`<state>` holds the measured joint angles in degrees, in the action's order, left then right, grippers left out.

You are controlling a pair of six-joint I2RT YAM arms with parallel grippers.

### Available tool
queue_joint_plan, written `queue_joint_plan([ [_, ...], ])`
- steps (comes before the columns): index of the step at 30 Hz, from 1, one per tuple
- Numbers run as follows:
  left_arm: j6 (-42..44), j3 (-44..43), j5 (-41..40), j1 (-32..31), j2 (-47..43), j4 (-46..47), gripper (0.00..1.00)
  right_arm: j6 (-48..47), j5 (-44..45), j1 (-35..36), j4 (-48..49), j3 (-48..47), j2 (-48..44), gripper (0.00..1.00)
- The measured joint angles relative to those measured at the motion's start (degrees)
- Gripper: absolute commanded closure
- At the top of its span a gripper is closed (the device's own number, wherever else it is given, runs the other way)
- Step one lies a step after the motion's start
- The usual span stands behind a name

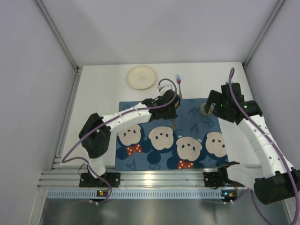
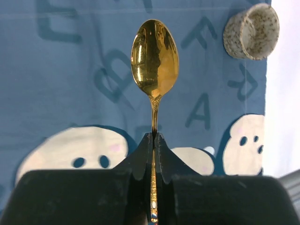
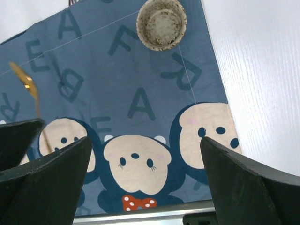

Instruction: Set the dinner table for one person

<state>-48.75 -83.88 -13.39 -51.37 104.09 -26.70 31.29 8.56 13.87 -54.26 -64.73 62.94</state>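
The white dinner table (image 1: 98, 98) carries a navy placemat (image 1: 197, 122) printed with mouse faces. My left gripper (image 2: 154, 136) is shut on the handle of a gold spoon (image 2: 154, 58), whose bowl points away from it over the placemat (image 2: 70, 70). From above, the left gripper (image 1: 171, 104) sits over the mat's back edge with the spoon (image 1: 175, 123) below it. A speckled cup (image 3: 161, 23) stands upright at the mat's back right corner. My right gripper (image 3: 145, 140) hangs open and empty just near of the cup (image 1: 206, 108). The spoon (image 3: 26, 82) shows at the left of the right wrist view.
A cream plate (image 1: 141, 77) lies on the table behind the mat. A fork (image 1: 178, 84) with a purple-tinted handle lies to the plate's right. Grey walls close in the back and sides. A metal rail (image 1: 154, 178) runs along the near edge.
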Motion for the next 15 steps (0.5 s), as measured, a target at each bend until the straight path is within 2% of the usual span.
queue_joint_plan([
  [6, -7.93, -0.07, 3.06, -2.49, 3.26, 0.59, 1.0, 0.57, -0.22, 0.0, -1.16, 0.52, -3.82, 0.0],
  [15, -13.94, -4.96, 7.37, -9.07, 13.51, 1.79, 1.0, 0.63, 0.37, 0.02, -4.63, 5.22, -10.47, 0.0],
])
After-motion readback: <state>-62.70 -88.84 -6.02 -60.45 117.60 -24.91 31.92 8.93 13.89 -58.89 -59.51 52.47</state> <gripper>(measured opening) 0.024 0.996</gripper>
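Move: Over the middle of the placemat, the left hand already holds the spoon. The bare spot it heads for, at the third printed face from the left, is about 10 cm back, 13 cm to its right and 12 cm below. The cup stands some 9 cm ahead and 23 cm right, the fork about 25 cm ahead and 7 cm right. From the empty right hand, that spot lies roughly 5 cm back, 9 cm left and 18 cm below. Carrying the spoon by its handle in shut fingers, the left hand swings right, back and down, about 9 cm right and 7 cm each back and down, towards the right half of the placemat, its fingers tipping some 15 degrees steeper. The right hand, empty and wide open, backs away from the cup by about 4 cm. ##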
